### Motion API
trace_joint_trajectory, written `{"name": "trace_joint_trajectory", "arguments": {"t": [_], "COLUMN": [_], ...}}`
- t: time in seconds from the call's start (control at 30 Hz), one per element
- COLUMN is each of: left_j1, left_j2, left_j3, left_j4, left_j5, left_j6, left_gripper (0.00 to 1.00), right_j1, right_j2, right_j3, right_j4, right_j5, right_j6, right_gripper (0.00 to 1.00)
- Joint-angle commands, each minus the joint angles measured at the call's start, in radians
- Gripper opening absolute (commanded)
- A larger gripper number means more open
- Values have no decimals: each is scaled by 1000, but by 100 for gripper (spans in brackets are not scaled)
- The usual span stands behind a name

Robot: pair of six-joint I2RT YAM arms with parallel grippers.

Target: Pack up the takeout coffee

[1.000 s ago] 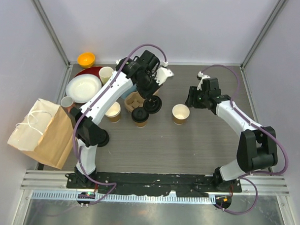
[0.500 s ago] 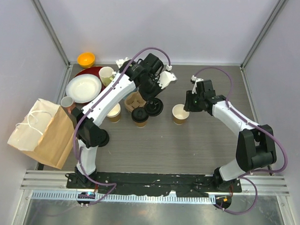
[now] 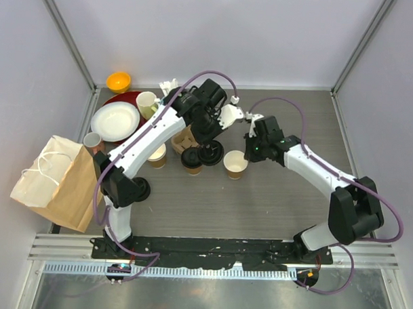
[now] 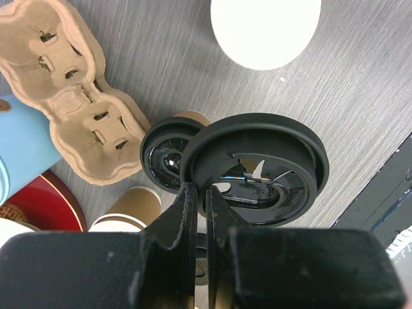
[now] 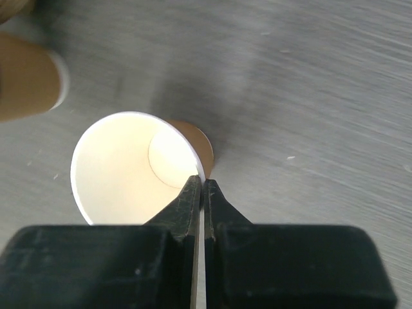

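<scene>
My left gripper (image 4: pixel 199 193) is shut on the rim of a round black lid (image 4: pixel 257 168), held on edge above the table; from above the lid (image 3: pixel 211 153) hangs just right of a lidded kraft cup (image 3: pixel 192 161). My right gripper (image 5: pixel 203 183) is shut on the near rim of an open kraft cup (image 5: pixel 138 170), cream-white inside, one finger inside and one outside. In the top view that cup (image 3: pixel 234 164) stands right of the held lid, my right gripper (image 3: pixel 246 155) at its right rim. A second open kraft cup (image 3: pixel 155 154) stands further left.
A cardboard cup carrier (image 3: pixel 185 136) lies behind the cups. At the back left are a white plate (image 3: pixel 115 121) on a red one, a pale mug (image 3: pixel 146 101), an orange bowl (image 3: pixel 119 80) and a blue cup (image 4: pixel 22 145). A paper bag (image 3: pixel 56 183) lies at the left edge.
My right gripper has shut on the open cup's rim and moved it left, towards the lidded cup. My left arm shifted slightly towards the front with the lid.
</scene>
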Motion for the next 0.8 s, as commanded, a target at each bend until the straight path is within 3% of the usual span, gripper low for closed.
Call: {"name": "trace_joint_trajectory", "arguments": {"t": [0.0, 0.2, 0.43, 0.6, 0.77], "left_j1": [-26, -59, -114, -128, -128], "left_j2": [-68, -80, -91, -89, -88], "left_j3": [-16, -84, -139, -176, -165], "left_j4": [-16, -22, -30, -30, -34], "left_j5": [-16, -33, -79, -70, -52], "left_j6": [20, 29, 31, 31, 29], "left_gripper": [0, 0, 0, 0, 0], "right_j1": [138, 246, 265, 265, 263], "right_j2": [-103, -108, -55, -81, -139], "right_j3": [-13, -49, -43, -44, -37], "right_j4": [-15, 49, 57, 72, 72], "right_j5": [41, 49, 0, -16, -2], "right_j6": [18, 50, 68, 78, 93], "right_gripper": [1, 1, 3, 25, 40]}}
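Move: The right hand pinches the open cup by its right rim; the spot where the cup is to stand lies about 9 cm back, 11 cm left and 5 cm below. The lidded cup is roughly 22 cm left and 1 cm back, the held lid some 14 cm left, 3 cm back and 8 cm higher. From the left hand, which holds that lid, the open cup lies about 10 cm right, 3 cm back and 16 cm down, the lidded cup 6 cm left, 2 cm back. Right hand carries the cup 10 cm back-left and opens; left hand brings the lid 3 cm back and down. ##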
